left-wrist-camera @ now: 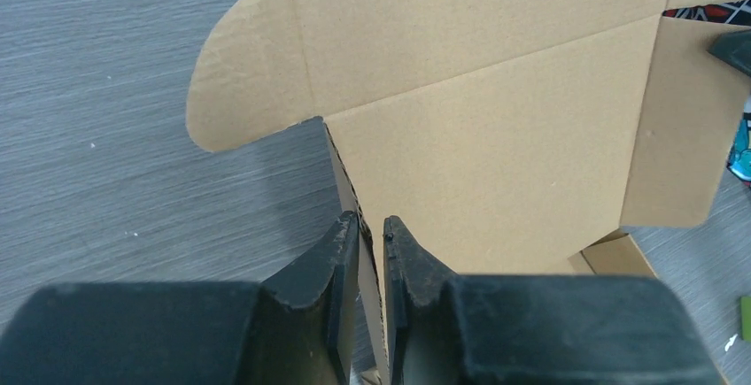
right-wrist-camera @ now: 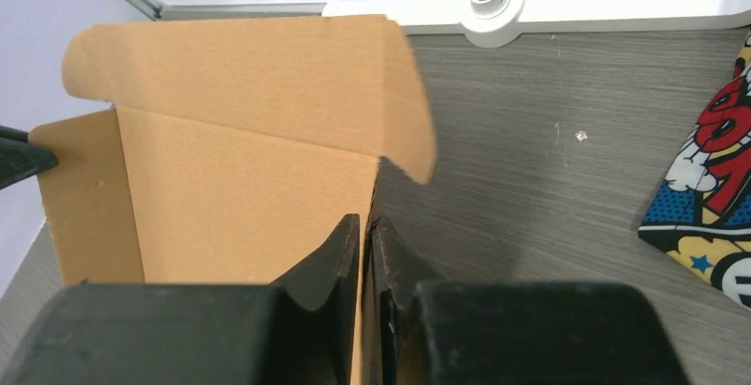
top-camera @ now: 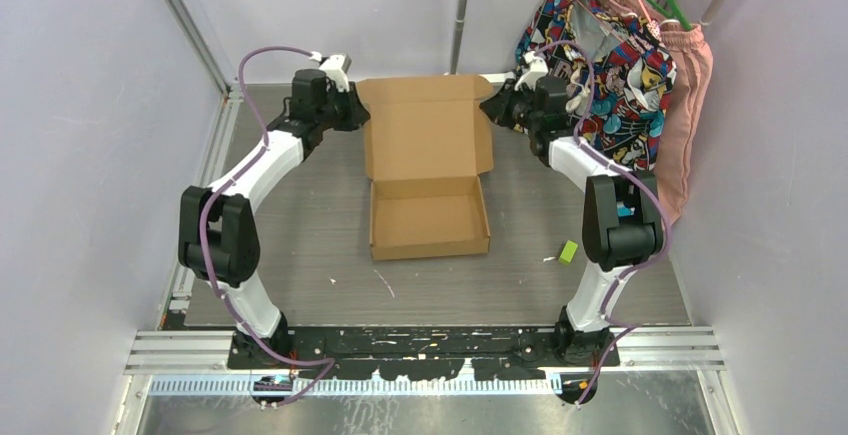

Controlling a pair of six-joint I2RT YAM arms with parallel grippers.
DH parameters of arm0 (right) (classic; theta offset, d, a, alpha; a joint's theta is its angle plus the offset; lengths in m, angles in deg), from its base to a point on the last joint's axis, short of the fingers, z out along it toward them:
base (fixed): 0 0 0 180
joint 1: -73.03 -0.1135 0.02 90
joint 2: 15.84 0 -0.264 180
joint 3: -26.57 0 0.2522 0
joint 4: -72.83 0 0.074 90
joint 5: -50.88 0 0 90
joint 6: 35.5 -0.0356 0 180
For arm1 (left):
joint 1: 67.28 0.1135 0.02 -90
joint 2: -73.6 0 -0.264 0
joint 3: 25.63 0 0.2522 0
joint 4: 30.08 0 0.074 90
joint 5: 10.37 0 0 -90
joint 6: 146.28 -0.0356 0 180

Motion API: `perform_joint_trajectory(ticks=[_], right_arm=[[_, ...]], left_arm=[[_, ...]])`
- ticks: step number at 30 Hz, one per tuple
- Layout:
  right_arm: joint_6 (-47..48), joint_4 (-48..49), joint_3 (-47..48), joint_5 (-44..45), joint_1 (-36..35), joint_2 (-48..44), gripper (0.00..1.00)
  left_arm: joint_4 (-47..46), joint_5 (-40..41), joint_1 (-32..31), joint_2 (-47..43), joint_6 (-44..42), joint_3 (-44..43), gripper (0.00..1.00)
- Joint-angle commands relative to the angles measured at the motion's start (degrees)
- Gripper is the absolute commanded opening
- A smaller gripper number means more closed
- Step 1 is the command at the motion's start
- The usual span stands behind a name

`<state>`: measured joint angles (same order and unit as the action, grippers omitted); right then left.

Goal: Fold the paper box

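The paper box (top-camera: 425, 145) is plain brown cardboard in the middle of the table. Its shallow tray (top-camera: 430, 220) is formed at the near end, and the lid panel lies open behind it with its front flap at the far end. My left gripper (top-camera: 358, 115) is part open around the lid's left side flap, whose edge sits between the jaws in the left wrist view (left-wrist-camera: 372, 221). My right gripper (top-camera: 490, 107) is shut on the lid's right side flap, pinched thin between the jaws in the right wrist view (right-wrist-camera: 366, 221). The lid's inner face shows in both wrist views (left-wrist-camera: 496, 137) (right-wrist-camera: 230, 173).
A small green object (top-camera: 568, 251) lies on the table by the right arm. A colourful patterned garment (top-camera: 610, 65) and a pink one (top-camera: 685, 105) hang at the back right. A white pole base (right-wrist-camera: 487, 0) stands at the back wall. Pale walls close in on both sides.
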<state>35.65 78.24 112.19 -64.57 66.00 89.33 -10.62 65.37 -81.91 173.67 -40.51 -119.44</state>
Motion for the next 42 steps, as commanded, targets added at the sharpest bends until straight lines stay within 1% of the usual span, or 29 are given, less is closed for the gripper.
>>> perform_joint_trajectory(ticks=[1, 10, 19, 22, 30, 37, 42], right_arm=[[3.9, -1.5, -1.1, 4.8, -2.1, -6.3, 0.16], [6.2, -3.5, -5.3, 11.7, -4.9, -11.5, 0.15], [9.7, -4.3, -9.8, 21.6, -10.0, -16.5, 0.14], [11.1, -4.5, -11.3, 24.9, -12.4, -18.2, 0.14], [12.7, -2.2, -17.0, 33.0, -17.1, -22.8, 0.13], [14.0, -0.7, -20.9, 40.3, -21.2, -26.9, 0.13], [14.9, 1.5, -23.9, 45.0, -25.4, -29.6, 0.12]], left_arm=[[0.0, 3.6, -2.0, -2.6, -1.7, -1.8, 0.17], [-0.5, 7.5, -4.0, -6.4, -2.5, 1.6, 0.17], [-5.3, 12.3, -8.1, -13.4, -3.0, 9.7, 0.16], [-6.7, 15.3, -9.8, -15.8, -3.2, 12.5, 0.16], [-10.2, 22.9, -14.6, -22.4, -4.3, 19.5, 0.16], [-12.4, 26.5, -17.5, -27.6, -4.6, 24.0, 0.14], [-13.8, 28.9, -19.5, -30.8, -4.8, 27.0, 0.14]])
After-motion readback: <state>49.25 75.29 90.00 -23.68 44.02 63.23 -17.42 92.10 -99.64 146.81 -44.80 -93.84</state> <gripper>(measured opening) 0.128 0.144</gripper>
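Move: Between the two hands, already pinched by its raised side flaps, stands the box lid: its middle is about 13 cm to the right of the left hand, roughly level fore and aft and a couple of centimetres lower. From the right hand it is about 13 cm to the left, again level and slightly lower. The open tray, joined to the lid's lower edge, lies some 24 cm back and 15 cm right of the left hand, about 19 cm below it. Drawing the lid back towards the bases, both hands keep their pinch on its side flaps and travel together about 12 cm, rising a little, with the tray trailing along under them. Both wrists tip slightly upward; the right also turns some 15 degrees clockwise and rolls its left side down about 20. The right hand drifts slightly left throughout. ##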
